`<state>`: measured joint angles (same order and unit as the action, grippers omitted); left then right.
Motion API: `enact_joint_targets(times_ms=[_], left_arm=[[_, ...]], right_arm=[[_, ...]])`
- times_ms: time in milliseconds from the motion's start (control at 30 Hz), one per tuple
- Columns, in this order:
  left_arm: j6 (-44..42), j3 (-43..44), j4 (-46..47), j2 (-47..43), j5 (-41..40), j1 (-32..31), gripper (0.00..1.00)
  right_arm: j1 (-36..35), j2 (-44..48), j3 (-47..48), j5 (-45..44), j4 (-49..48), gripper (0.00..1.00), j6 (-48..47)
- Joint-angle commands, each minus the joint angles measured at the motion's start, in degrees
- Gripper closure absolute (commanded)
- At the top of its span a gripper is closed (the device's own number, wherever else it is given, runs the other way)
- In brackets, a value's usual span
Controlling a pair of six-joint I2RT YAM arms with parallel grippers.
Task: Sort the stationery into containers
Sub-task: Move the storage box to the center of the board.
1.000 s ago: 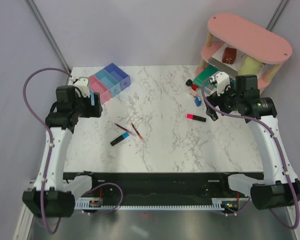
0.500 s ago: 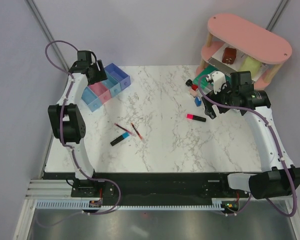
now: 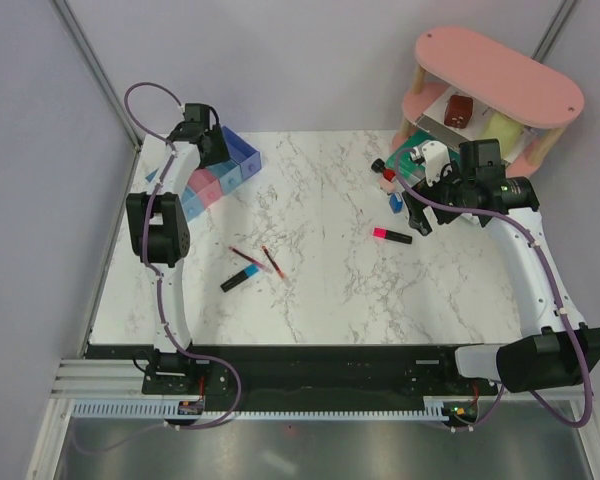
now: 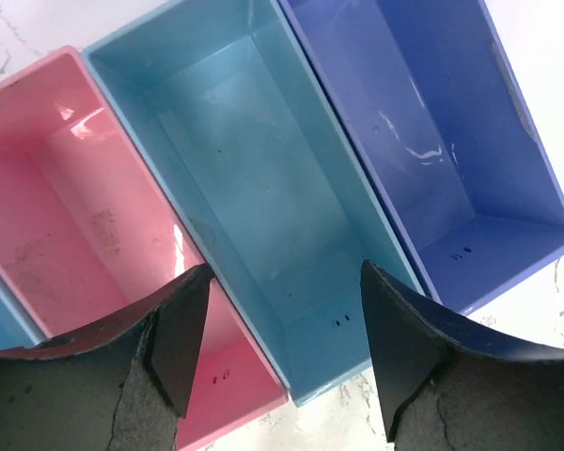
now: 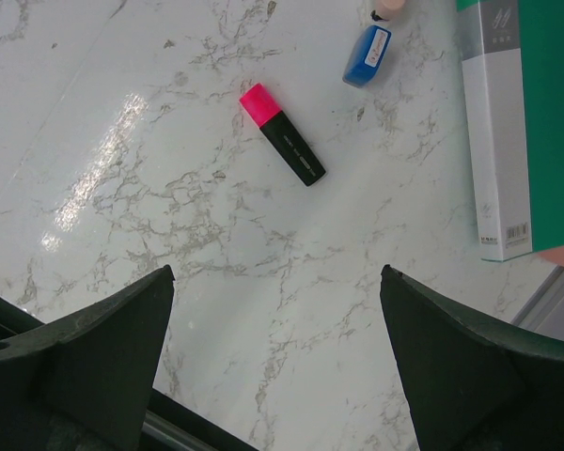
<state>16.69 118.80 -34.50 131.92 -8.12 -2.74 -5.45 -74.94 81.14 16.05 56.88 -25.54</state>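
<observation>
The containers are four joined bins at the far left: dark blue [image 3: 244,152], light blue [image 3: 224,170], pink [image 3: 204,186], light blue [image 3: 187,204]. My left gripper [image 3: 209,150] hovers over them, open and empty. In the left wrist view [image 4: 287,348] its fingers straddle the near ends of the pink bin [image 4: 66,197] and the light blue bin [image 4: 263,169], with the dark blue bin [image 4: 423,122] beside; all look empty. My right gripper [image 3: 416,214] is open and empty above a pink-ended marker [image 3: 391,235] [image 5: 282,146] and a blue eraser [image 3: 395,202] [image 5: 368,54]. A blue-ended marker [image 3: 240,278] and two red pens [image 3: 245,256] [image 3: 272,260] lie mid-table.
A pink oval two-tier shelf [image 3: 500,85] at the far right holds a brown block [image 3: 458,110] and a pale green cylinder [image 3: 500,128]. A green and white box [image 5: 517,122] lies by it. A red-black block [image 3: 380,167] and a pinkish block [image 3: 387,183] lie near the box.
My left arm has swung from the table's left side down and across over the bins. My right gripper has shifted slightly toward the far side. The stationery has not moved.
</observation>
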Motion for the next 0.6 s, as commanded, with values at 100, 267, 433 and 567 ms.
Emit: enact_joint_targets(times_ms=[100,267,433,567], left_arm=[[3.0,1.7,-1.71,-0.6,-4.19,0.63,0.28],[3.18,1.69,-1.89,0.0,-3.66,0.63,0.29],[1.86,2.48,-1.97,3.6,-3.66,0.63,0.4],[-0.16,5.2,-2.06,6.94,-3.83,0.55,0.54]], right_arm=[[0.0,-0.12,-0.11,-0.32,-0.28,0.02,-1.09],[0.0,-0.73,0.24,0.2,-1.07,0.02,-0.74],[0.0,-0.91,0.42,0.38,-1.07,0.02,-0.83],[0.0,-0.91,-0.28,-0.23,-1.69,0.02,-1.35]])
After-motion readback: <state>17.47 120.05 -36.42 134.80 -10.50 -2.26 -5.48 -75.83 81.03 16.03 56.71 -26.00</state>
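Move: The middle of the storage box, at the wall between its pink and inner light-blue compartments, lies about 4 cm to the left hand's left, 1 cm ahead and some 6 cm below. The dark-blue compartment is about 7 cm ahead and 8 cm right of that hand; the left pencil lies roughly 27 cm back and 13 cm right. From the right hand, the box is about 28 cm ahead and 68 cm left. Leftward first, the left hand eases about 1 cm from over the light-blue compartment towards the wall it shares with the pink one. It then speeds up downward, sinking roughly 2.5 cm in all while the fingers close part-way around the wall's line, the left finger on the pink side. Whether the pads touch the wall yet can't be seen. ##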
